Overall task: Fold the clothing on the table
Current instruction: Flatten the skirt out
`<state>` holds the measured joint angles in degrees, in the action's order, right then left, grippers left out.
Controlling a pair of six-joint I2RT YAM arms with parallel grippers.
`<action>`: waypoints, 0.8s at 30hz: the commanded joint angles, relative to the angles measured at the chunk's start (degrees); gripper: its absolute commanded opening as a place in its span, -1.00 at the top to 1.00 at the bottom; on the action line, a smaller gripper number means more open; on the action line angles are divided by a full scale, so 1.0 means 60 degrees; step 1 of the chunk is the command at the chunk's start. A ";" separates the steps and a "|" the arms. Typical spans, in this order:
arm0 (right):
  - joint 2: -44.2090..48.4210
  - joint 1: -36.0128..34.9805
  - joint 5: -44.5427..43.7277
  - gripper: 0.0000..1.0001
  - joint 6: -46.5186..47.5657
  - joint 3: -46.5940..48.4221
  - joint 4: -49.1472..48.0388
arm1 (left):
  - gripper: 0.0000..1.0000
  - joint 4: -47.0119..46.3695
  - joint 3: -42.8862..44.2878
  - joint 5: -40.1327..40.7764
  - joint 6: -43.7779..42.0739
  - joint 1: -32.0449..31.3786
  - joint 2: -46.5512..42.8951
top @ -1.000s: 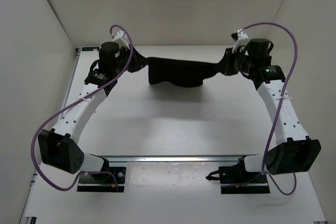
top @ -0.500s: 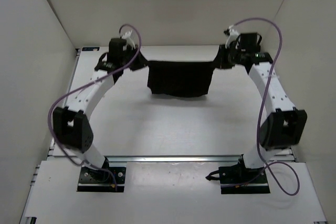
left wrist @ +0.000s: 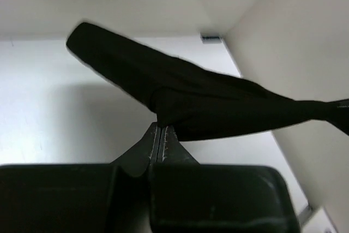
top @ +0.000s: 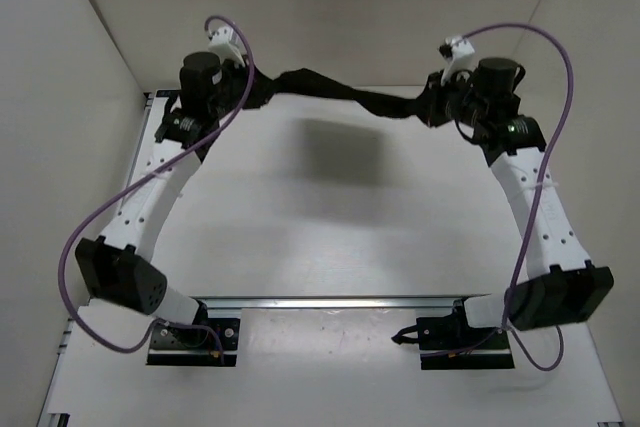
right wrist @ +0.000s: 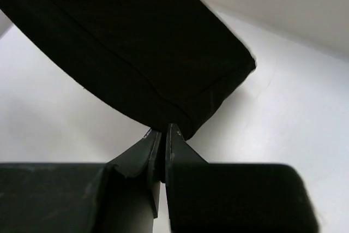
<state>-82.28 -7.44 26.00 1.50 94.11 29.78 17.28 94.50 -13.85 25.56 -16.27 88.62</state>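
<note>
The black clothing (top: 335,90) is stretched taut in the air between both grippers, above the far part of the white table (top: 340,217), casting a shadow below. My left gripper (top: 262,93) is shut on its left end; in the left wrist view the clothing (left wrist: 207,102) rises from the pinched tips of that gripper (left wrist: 161,126). My right gripper (top: 425,107) is shut on the right end. From the right wrist, the clothing (right wrist: 125,47) fills the upper left, its hem pinched by this gripper (right wrist: 163,129).
White walls close in the table on the left, back and right. A metal rail (top: 330,301) runs along the near edge between the arm bases. Purple cables (top: 100,237) loop from both arms.
The clothing hung down like a sheet half a second ago; now it is swung up and seen nearly edge-on from above. Both arms raised it higher.
</note>
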 commanded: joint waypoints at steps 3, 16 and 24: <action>0.2413 -0.0062 -0.1093 0.99 0.0044 -0.3767 0.0162 | 1.00 0.0284 -0.3791 0.1295 -0.0729 -0.0815 -0.2619; 0.4065 -0.0753 0.0468 1.00 -0.1685 -0.7656 0.0692 | 1.00 0.1428 -0.8440 0.0552 0.0428 -0.0645 -0.5633; 0.1660 -0.1015 0.0940 1.00 -0.1626 -0.7832 -0.0510 | 1.00 0.0534 -0.8498 0.0770 0.0515 -0.0730 -0.3579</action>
<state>-70.96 -13.23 32.42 -8.25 46.98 30.11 22.52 44.23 -12.84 28.62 -21.47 67.64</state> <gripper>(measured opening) 0.009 0.022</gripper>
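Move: Both closed grippers hold the skirt's edge high over the table, roughly 28 cm apart. The skirt's middle is some 14 cm right of the left hand, 4 cm ahead and 6 cm below. The bare patch it goes to lies about 24 cm back, 10 cm right and 37 cm below that hand, with the metal rail some 13 cm farther back. From the right hand the patch is about 21 cm back, 18 cm left and 37 cm down. Still pinching the skirt's edge at either end, both hands sweep down and back together, fast, towards the patch in front of the rail. Around 20 cm back they stop, ease forward 2-3 cm and keep sinking to about 26 cm below where they began. Their fingers tip downward through some 35-40 degrees; neither grip opens. ##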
